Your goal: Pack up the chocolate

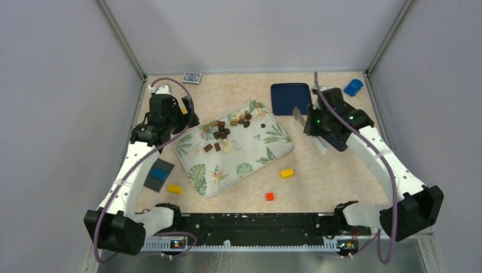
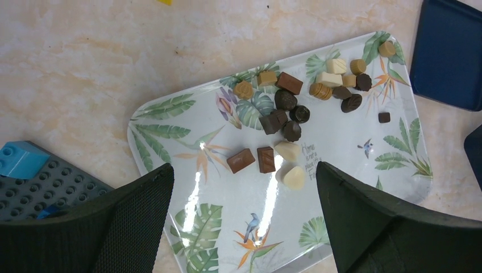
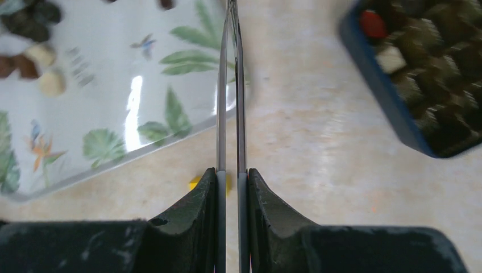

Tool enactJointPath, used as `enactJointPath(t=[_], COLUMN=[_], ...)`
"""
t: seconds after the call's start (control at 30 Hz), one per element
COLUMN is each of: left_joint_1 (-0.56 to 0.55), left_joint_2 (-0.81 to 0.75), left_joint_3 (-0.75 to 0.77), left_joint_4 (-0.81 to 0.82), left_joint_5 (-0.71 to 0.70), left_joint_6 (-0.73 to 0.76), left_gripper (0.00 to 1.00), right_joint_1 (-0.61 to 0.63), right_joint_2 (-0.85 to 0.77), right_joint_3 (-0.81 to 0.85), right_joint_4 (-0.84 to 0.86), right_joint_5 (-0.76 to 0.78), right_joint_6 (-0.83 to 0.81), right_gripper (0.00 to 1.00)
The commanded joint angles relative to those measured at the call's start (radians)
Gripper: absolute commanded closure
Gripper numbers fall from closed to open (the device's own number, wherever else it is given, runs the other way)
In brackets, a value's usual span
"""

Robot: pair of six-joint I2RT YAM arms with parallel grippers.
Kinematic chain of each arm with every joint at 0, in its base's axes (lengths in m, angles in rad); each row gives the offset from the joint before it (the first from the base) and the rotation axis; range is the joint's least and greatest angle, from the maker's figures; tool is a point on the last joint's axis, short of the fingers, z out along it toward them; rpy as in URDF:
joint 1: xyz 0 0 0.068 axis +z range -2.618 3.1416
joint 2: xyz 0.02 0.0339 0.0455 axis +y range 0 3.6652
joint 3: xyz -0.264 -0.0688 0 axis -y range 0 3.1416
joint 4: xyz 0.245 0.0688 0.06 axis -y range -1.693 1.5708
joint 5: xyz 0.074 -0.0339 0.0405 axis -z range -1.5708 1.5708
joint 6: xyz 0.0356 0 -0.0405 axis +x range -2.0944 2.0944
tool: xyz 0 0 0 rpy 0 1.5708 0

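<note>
The chocolate (image 1: 224, 131) is a scatter of dark brown, light brown and cream pieces on the upper left part of a white leaf-print tray (image 1: 250, 165). In the left wrist view the chocolate (image 2: 290, 108) lies ahead of my open, empty left gripper (image 2: 244, 170), which hovers over the tray (image 2: 227, 227). My left gripper (image 1: 190, 122) is at the tray's left edge. My right gripper (image 3: 232, 173) is shut on metal tongs (image 3: 221, 114) that point toward the tray's right corner (image 3: 113, 114). A blue box (image 3: 420, 68) with several pieces in its compartments lies to the right.
A dark blue lid (image 1: 291, 98) lies behind the tray. Yellow bricks (image 1: 287, 173) (image 1: 174, 189), a red brick (image 1: 269, 197) and a blue brick (image 1: 353, 87) lie on the table. A grey baseplate (image 1: 158, 173) sits at the left, a card pack (image 1: 191, 77) at the back.
</note>
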State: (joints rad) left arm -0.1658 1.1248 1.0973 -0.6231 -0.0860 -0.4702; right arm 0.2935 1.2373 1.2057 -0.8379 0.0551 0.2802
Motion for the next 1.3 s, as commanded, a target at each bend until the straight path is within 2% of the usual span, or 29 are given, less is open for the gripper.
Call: enactJointPath(t=[0.0, 0.13, 0.37, 0.77, 1.27], left_joint_1=[0.01, 0.019, 0.044, 0.057, 0.063], left_joint_2=[0.005, 0.002, 0.025, 0.014, 0.019], left_joint_3=[0.062, 0.076, 0.08, 0.074, 0.066], left_joint_4=[-0.01, -0.025, -0.061, -0.059, -0.052], left_joint_5=[-0.041, -0.049, -0.014, 0.017, 0.012], left_joint_6=[0.016, 0.023, 0.015, 0.011, 0.018], left_gripper=[0.01, 0.01, 0.01, 0.01, 0.01], right_joint_1=[0.257, 0.45, 0.554, 0.559, 0.56], right_joint_2=[0.015, 0.058, 0.186, 0.336, 0.452], right_joint_3=[0.052, 0.003, -0.012, 0.038, 0.064], right_joint_4=[0.047, 0.199, 0.362, 0.46, 0.519], right_joint_5=[-0.021, -0.036, -0.147, -0.189, -0.221], right_joint_6=[0.047, 0.012, -0.029, -0.025, -0.048], right_gripper=[0.91, 0.86, 0.75, 0.6, 0.6])
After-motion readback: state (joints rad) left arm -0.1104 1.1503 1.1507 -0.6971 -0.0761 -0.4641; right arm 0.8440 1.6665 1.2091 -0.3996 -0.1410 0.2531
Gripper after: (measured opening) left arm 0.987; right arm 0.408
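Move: The oblong white chocolate on the patterned tray lies some 35 cm to the left of the right hand, which holds the tongs, about 5 cm farther out and 17 cm below. The round white chocolate is about 3 cm nearer the base than it, the ribbed milk bar some 3 cm to its left and 2 cm nearer, the dark chocolates about 4 cm beyond it. From the left hand, the oblong white one is roughly 10 cm right, 3 cm ahead, 20 cm down. Towards the two white chocolates the right hand swings the tongs fast to the left, about 25 cm in all, drawing back a little and turning some 40 degrees counter-clockwise. Late in the sweep it slows and sinks about 9 cm; its grip eases open but keeps the tongs, whose blades spread so the tips come down around the oblong white piece. Contact can't be seen. ##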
